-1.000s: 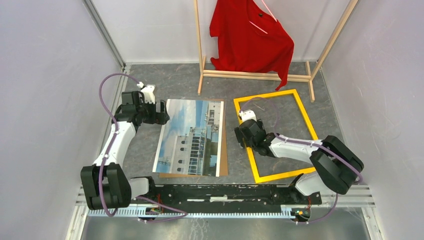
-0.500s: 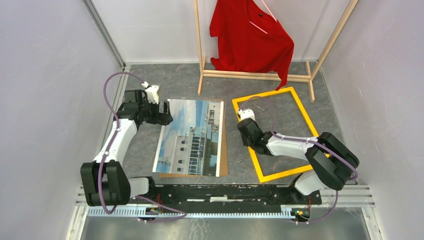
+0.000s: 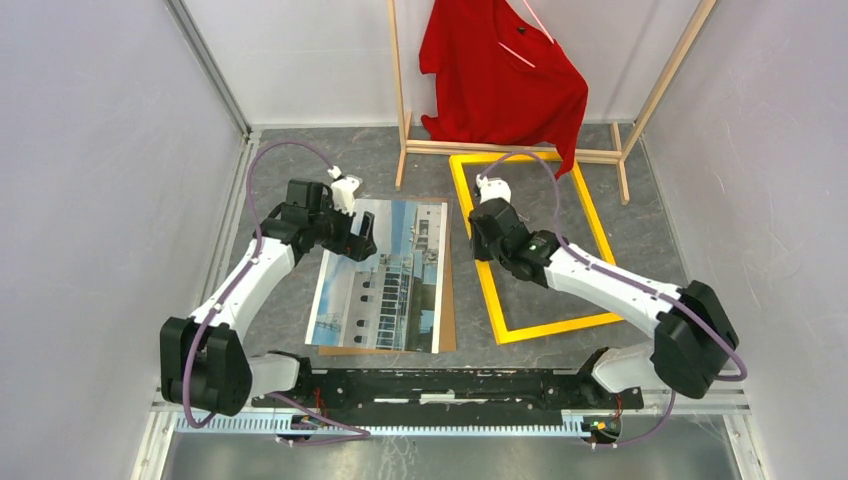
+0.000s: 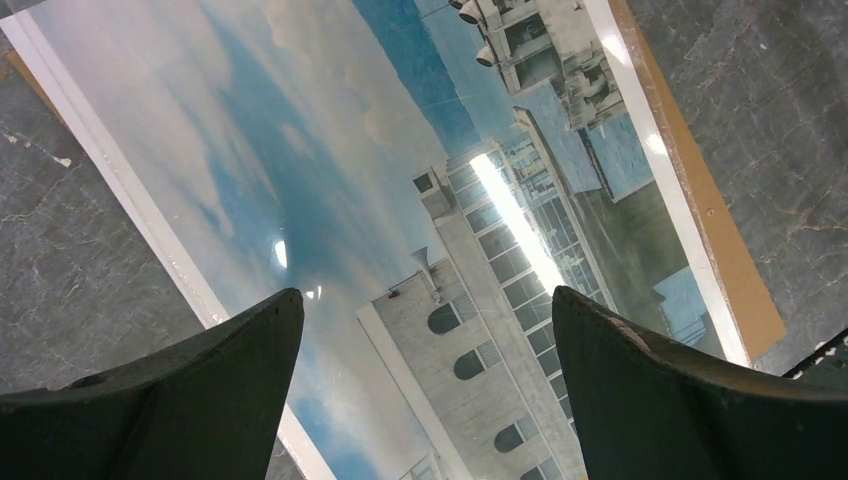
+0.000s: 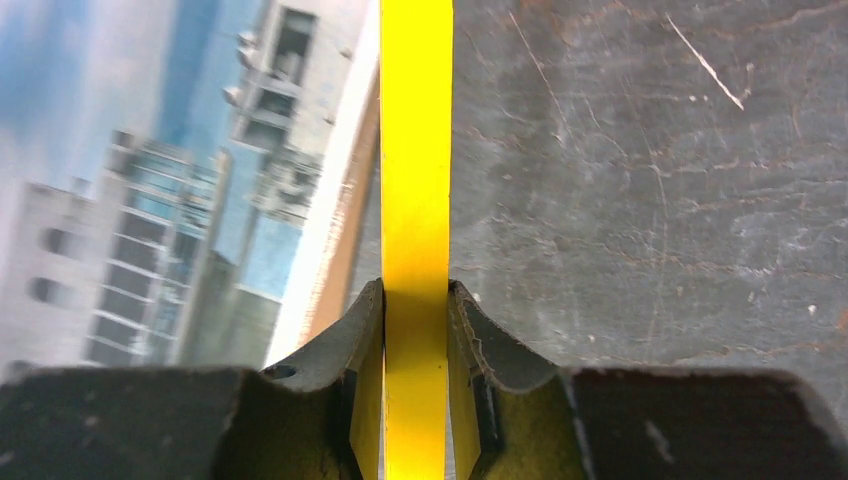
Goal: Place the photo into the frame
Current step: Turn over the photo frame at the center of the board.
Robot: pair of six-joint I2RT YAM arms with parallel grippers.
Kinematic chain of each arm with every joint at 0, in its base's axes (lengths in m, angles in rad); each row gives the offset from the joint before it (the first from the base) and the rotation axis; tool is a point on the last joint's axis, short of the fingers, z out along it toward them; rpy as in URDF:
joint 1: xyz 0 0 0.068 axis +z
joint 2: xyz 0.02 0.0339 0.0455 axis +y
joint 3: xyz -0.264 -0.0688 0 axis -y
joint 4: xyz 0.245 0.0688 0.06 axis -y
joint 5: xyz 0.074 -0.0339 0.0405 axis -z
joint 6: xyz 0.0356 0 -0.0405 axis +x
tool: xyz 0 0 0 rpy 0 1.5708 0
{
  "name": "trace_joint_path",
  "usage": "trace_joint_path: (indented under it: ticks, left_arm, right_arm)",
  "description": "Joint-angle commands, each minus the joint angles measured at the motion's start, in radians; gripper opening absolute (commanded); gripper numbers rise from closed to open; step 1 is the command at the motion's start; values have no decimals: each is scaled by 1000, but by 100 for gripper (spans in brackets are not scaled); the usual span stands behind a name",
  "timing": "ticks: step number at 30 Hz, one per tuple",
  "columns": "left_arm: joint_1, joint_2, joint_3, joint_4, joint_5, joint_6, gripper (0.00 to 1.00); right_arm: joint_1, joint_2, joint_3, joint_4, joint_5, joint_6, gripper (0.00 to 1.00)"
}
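Note:
The photo [image 3: 385, 275], a print of a white building against blue sky, lies face up on a brown backing board [image 3: 448, 300] left of centre. My left gripper [image 3: 360, 243] hovers over its far left part. In the left wrist view that gripper [image 4: 425, 295] is open, with the photo [image 4: 420, 200] below the gap. The yellow frame [image 3: 555, 327] is right of the photo, its far end close to the rack base. My right gripper [image 3: 480, 250] is on its left bar. In the right wrist view the gripper [image 5: 415, 290] is shut on the frame [image 5: 415, 150], the photo [image 5: 150, 180] beside it.
A wooden clothes rack [image 3: 510, 152] with a red shirt [image 3: 500, 70] stands at the back, its base rail just beyond the frame's far end. Grey walls close in left and right. The brown board's edge [image 4: 720, 230] shows past the photo's right side.
My right gripper has shut on the frame's left bar and lifted it. My left arm has swung right, over the photo's far left corner.

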Motion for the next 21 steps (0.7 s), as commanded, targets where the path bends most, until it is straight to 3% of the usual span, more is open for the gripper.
trace_joint_path:
  ticks: [1,21]
  left_arm:
    - [-15,10,21,9,-2,-28,100]
    - [-132,-8,208,11,12,-93,100]
  right_arm:
    - [-1,-86,94,-46,-35,84,0]
    - [-6,-143,367,-33,-416,500,0]
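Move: The right hand already holds the photo frame by its left bar, lifted off the table; the frame's middle hangs about 12 cm to its right, 2 cm farther out and 5 cm lower. The photo lies some 21 cm to this hand's left, level with it fore and aft and 11 cm below, and the rack's left foot 25 cm ahead and 17 cm left. From the open left hand, the frame's left bar is roughly 25 cm right and 1 cm back, at about its own height. Keeping its pinch on the left bar, the right hand lifts the frame steadily another 15 cm or so while carrying it about 7 cm left towards the photo and easing slightly back, and rolls some 35 degrees so that the hand's left side comes up and the frame swings steeper. The left hand, fingers still wide open and empty, lingers over the photo at first, then rises about 6 cm and goes some 5 cm right towards the lifted bar, its fingers tipping up a little. ##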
